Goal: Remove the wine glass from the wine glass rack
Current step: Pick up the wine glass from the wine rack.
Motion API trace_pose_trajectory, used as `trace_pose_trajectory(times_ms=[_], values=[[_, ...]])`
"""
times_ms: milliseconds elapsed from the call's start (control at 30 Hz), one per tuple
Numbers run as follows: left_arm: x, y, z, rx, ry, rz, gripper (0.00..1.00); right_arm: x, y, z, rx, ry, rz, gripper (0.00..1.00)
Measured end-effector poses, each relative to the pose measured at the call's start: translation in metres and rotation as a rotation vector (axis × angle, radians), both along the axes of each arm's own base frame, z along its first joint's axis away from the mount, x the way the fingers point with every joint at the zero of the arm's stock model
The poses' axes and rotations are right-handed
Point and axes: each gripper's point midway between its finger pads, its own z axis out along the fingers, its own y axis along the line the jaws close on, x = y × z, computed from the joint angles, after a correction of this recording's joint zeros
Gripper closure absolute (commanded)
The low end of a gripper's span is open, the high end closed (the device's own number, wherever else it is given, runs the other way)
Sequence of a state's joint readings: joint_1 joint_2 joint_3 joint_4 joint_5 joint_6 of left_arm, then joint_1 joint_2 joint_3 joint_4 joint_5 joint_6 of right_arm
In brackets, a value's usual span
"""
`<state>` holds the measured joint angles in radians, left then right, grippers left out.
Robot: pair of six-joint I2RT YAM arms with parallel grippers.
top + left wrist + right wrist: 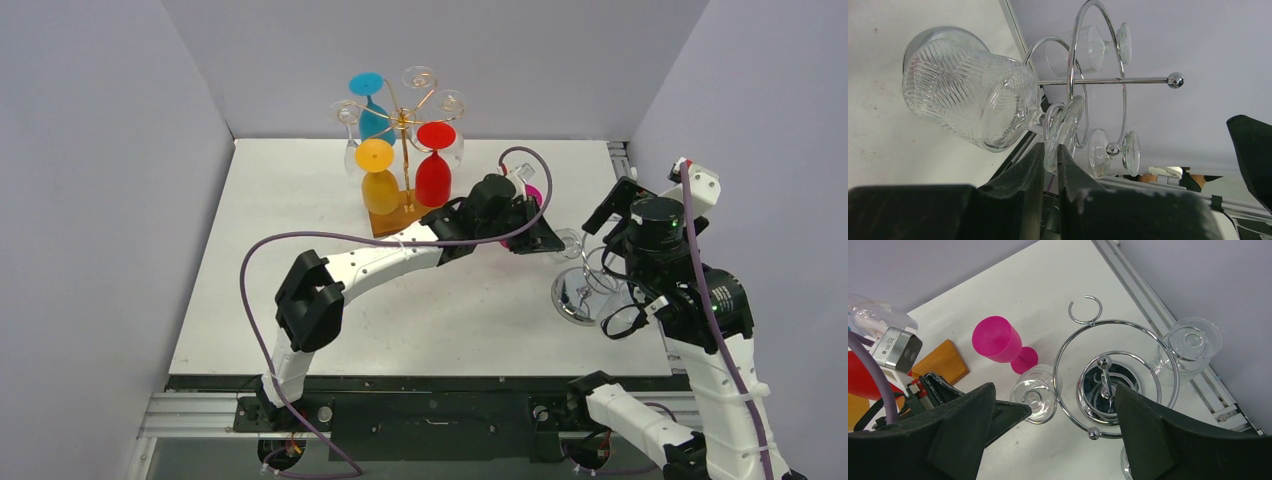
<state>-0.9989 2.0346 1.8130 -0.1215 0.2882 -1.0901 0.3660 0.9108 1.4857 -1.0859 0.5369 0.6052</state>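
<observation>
The wine glass rack [404, 120], gold wire on a brown wooden base [941, 360], stands at the back of the table. Blue [371, 108], yellow [379, 182] and red [433, 168] glasses hang upside down on it, along with clear ones. My left gripper [1050, 148] is not at that rack. It is shut on the foot rim of a clear ribbed wine glass [968, 95] that hangs in a hook of a chrome wire stand [1104, 377]. My right gripper [1068, 432] is open, high over that stand, one finger on each side of it.
A pink glass [996, 340] is on the table between the two stands. Another clear glass [1191, 343] hangs on the chrome stand's far side, near the table's right rail [1143, 285]. Grey walls enclose three sides.
</observation>
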Motion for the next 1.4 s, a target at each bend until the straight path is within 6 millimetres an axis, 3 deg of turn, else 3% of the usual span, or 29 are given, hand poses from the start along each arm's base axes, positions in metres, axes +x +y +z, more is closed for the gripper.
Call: trace_pose_trajectory(times_ms=[500, 933, 1400], values=[[-0.001, 0.003, 0.004, -0.020, 0.141, 0.020, 1.00, 0.005, 0.013, -0.028, 0.012, 0.071, 0.054, 0.20], [0.000, 0.005, 0.003, -0.006, 0.153, 0.033, 1.00, 0.009, -0.030, -0.027, -0.103, 0.112, -0.126, 0.56], [0.000, 0.006, 0.004, -0.001, 0.177, 0.043, 1.00, 0.021, -0.045, -0.059, -0.152, 0.216, -0.178, 0.72]])
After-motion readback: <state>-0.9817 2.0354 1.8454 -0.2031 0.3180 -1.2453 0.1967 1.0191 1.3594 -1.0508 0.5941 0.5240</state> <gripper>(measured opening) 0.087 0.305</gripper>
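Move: The wine rack's centre-post knob is roughly 3 cm ahead of the open right hand, 5 cm to its right and 8 cm below. The wine glass whose foot the left hand already pinches hangs some 5 cm ahead of the right hand, 4 cm left and 17 cm down; the magenta goblet is about 15 cm ahead, 8 cm left and 28 cm down. From the left hand, the knob is about 8 cm right, 2 cm back and 4 cm higher. The right hand sinks about 6 cm and shifts 5 cm right to the rack's knob, fingers closing most of the way. ##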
